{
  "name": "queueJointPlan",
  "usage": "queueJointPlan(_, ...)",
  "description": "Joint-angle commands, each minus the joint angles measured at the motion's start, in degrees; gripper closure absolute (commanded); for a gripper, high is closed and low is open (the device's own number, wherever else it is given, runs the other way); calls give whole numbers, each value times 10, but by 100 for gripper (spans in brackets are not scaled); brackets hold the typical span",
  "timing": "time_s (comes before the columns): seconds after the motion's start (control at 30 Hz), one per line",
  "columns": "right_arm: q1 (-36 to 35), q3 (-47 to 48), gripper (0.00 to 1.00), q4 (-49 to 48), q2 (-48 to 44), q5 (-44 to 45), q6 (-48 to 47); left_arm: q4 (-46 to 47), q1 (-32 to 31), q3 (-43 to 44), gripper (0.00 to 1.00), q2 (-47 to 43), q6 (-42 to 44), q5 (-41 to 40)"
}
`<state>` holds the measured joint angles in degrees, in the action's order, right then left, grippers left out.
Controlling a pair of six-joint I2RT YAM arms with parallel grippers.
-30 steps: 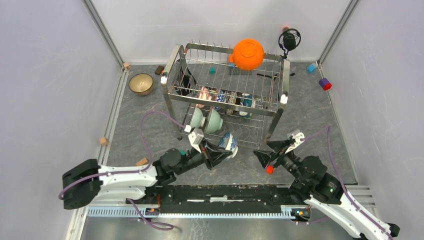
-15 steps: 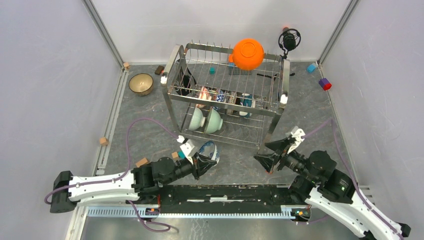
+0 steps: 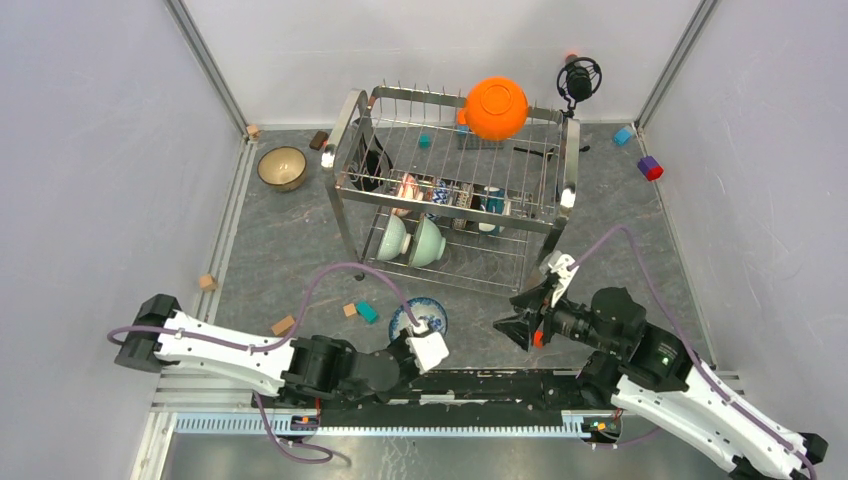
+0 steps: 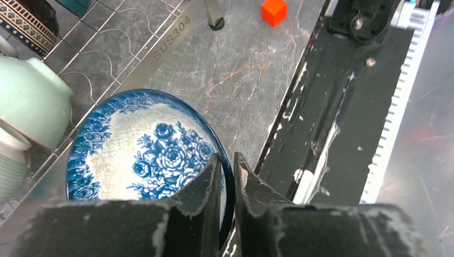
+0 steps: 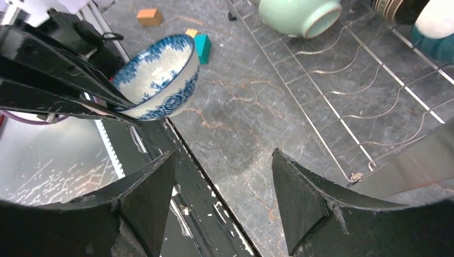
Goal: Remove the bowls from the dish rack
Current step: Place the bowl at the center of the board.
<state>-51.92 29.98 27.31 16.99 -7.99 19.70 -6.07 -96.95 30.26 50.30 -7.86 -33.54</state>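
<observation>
My left gripper [image 3: 428,338] is shut on the rim of a blue-and-white flowered bowl [image 3: 417,316], one finger inside and one outside [image 4: 227,167]. That bowl [image 5: 158,79] hangs tilted over the table beside the black base rail. My right gripper [image 3: 512,314] stands open with nothing between its fingers [image 5: 224,152], in front of the dish rack [image 3: 455,170]. An orange bowl [image 3: 497,108] rests upside down on the rack's top tier. Two pale green bowls [image 3: 412,240] stand on the lower tier, patterned ones [image 3: 445,192] behind them. A brown-gold bowl [image 3: 282,167] sits on the table at the back left.
A black microphone stand [image 3: 578,78] rises behind the rack's right end. Small blocks lie about: teal [image 3: 367,312], tan [image 3: 284,324], blue [image 3: 623,135], red and purple [image 3: 650,168]. An orange cube [image 4: 273,10] lies by the rack's foot. The base rail [image 3: 450,385] runs along the near edge.
My left arm has drawn back and down toward the near rail, carrying the blue-and-white bowl away from the rack. My right gripper has shifted left toward the rack's front and narrowed slightly.
</observation>
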Motion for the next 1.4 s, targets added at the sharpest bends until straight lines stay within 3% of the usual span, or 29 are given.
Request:
queueJointPlan(0.0,1,0,29,-5,37,-13,7,-43,-39,56,98,19,78,-68)
queueJointPlan(0.27,1,17,28,24,59,5,-16,-135,-125,88,98,73,150,-60)
queueJointPlan(0.67,-14,86,27,98,166,-30,-93,-127,-158,82,98,155,261,117)
queueJointPlan(0.87,-101,93,27,61,212,43,-75,-125,-158,96,98,187,270,136)
queueJointPlan(1.17,-280,95,28,3,312,195,-25,-103,-158,56,98,151,267,161)
queueJointPlan(1.37,-318,96,32,-16,370,221,-9,-64,-161,43,98,154,282,179)
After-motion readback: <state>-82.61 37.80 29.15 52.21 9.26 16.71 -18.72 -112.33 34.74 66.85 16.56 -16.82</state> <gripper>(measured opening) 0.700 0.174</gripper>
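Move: The left gripper holds the blue-and-white bowl by its rim, with the bowl's middle about 5 cm ahead and 3 cm left. The black rail it is bound for lies some 8 cm back, 2 cm right and 14 cm down. The nearer green bowl is about 20 cm ahead and 1 cm left, the teal block 9 cm ahead and 14 cm left. From the open right gripper, the held bowl is some 15 cm left, about level fore-and-aft and roughly 6 cm lower. Bring the left gripper back about 10 cm and down nearly as far, over the black rail, keeping its pinch on the bowl's rim while turning clockwise some 40 degrees and rolling its left side up. Lower the open right gripper first, then swing it left and back, still sinking, towards the bowl's free side, its left side tipping up too; stop short of gripping it. ##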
